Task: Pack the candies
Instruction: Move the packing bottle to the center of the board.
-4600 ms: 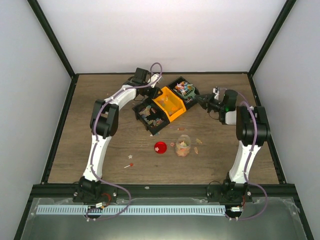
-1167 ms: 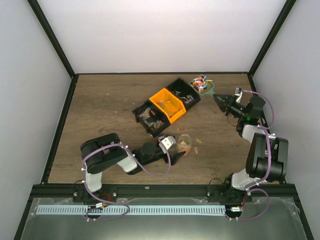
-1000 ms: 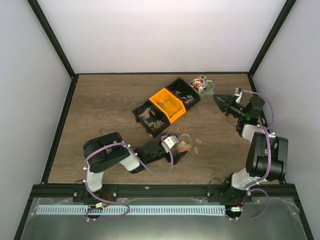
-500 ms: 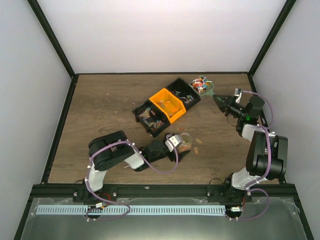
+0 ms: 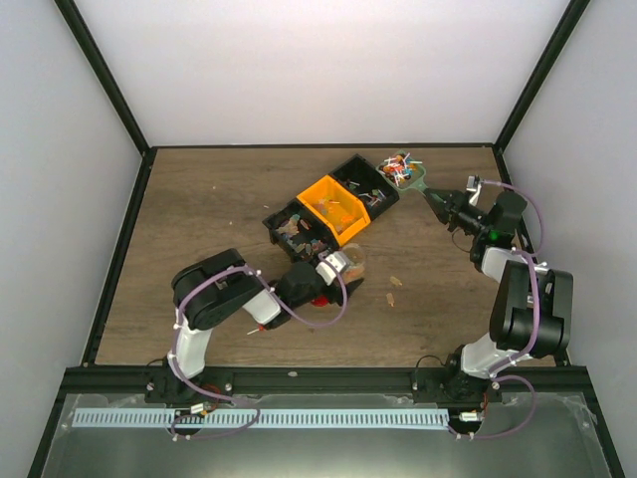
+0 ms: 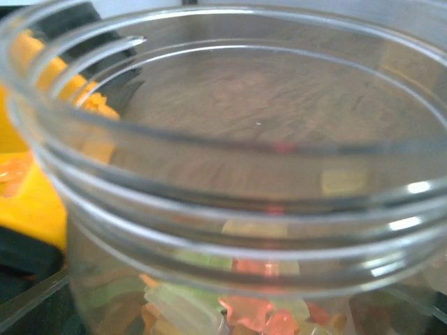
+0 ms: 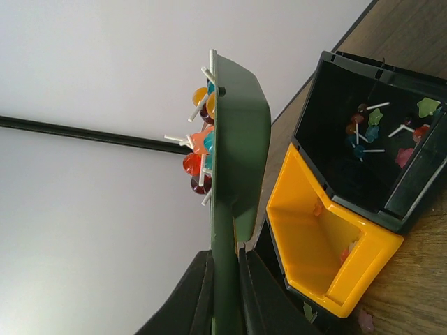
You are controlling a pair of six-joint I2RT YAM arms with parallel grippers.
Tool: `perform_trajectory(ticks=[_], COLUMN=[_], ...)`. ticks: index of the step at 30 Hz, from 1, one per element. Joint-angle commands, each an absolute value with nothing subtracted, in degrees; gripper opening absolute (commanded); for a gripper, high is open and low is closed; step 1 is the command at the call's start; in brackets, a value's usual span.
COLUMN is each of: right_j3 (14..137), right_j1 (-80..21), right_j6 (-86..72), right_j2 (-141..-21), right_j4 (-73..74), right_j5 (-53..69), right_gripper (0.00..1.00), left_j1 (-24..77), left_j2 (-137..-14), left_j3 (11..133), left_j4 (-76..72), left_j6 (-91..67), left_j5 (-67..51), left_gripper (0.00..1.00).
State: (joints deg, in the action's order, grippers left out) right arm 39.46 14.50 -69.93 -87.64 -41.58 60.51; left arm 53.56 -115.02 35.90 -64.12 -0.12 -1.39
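A clear plastic jar [image 5: 353, 261] hangs just in front of the bins with my left gripper [image 5: 340, 265] shut round it. The jar's threaded rim [image 6: 230, 174] fills the left wrist view, hiding the fingers. Star-shaped red, orange and pale green candies [image 6: 262, 317] lie at its bottom. My right gripper [image 5: 445, 205] is shut on the handle of a green scoop [image 7: 234, 132], held up beyond the far right bin. Small lollipop candies [image 7: 199, 150] with white sticks sit heaped in the scoop [image 5: 401, 169]. Its fingers [image 7: 192, 293] clamp the handle on both sides.
Three joined bins stand in a diagonal row: a black one [image 5: 291, 231], an orange one [image 5: 333, 207] and a black one [image 5: 360, 179] with more candies [image 7: 370, 122]. The red lid [image 5: 320, 296] lies partly under my left arm. A loose candy [image 5: 395, 282] lies on the table.
My left gripper has closed in round the jar and carried it up and to the left, toward the bins. The right arm and the loaded scoop have moved up and to the right.
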Motion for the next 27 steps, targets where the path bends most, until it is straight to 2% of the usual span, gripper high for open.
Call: perform_trajectory(ticks=[1, 22, 27], right_j3=[40.89, 40.22, 39.58], right_j1=[14.9, 14.92, 14.91], right_j6=[-68.23, -67.33, -66.56], right_j2=[-88.28, -88.56, -87.55], right_j4=[-42.99, -42.51, -41.57], right_j5=[61.61, 61.7, 62.02], right_gripper=[0.01, 0.01, 0.01], left_j1=[50.33, 42.49, 42.61], left_j2=[-117.02, -122.88, -122.47], left_j3=[37.31, 46.04, 45.41], left_j4=[-64.05, -58.22, -57.76], left_j6=[1.14, 3.43, 3.17], left_j5=[-3.24, -8.7, -11.18], left_gripper=[0.93, 0.94, 0.98])
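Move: The packing bottle already stands between the left fingers, and the clear spot it is bound for at the board's centre lies about 8 cm ahead and 2 cm to the left. Beyond, the orange tray's middle is some 17 cm ahead and 4 cm left, the near black tray 11 cm ahead and 12 cm left; the red lid sits about 6 cm back and 7 cm left. From the right hand, that spot is roughly 22 cm left, 4 cm back and 21 cm below. The packing bottle, still held between the widely spread left fingers, is slid level along the board about 8 cm forward and slightly left, towards the orange tray, slowing at the end. The left hand barely turns, and its front side comes to push the near black tray ahead of it. The right hand stays put, keeping the loaded scoop aloft. ##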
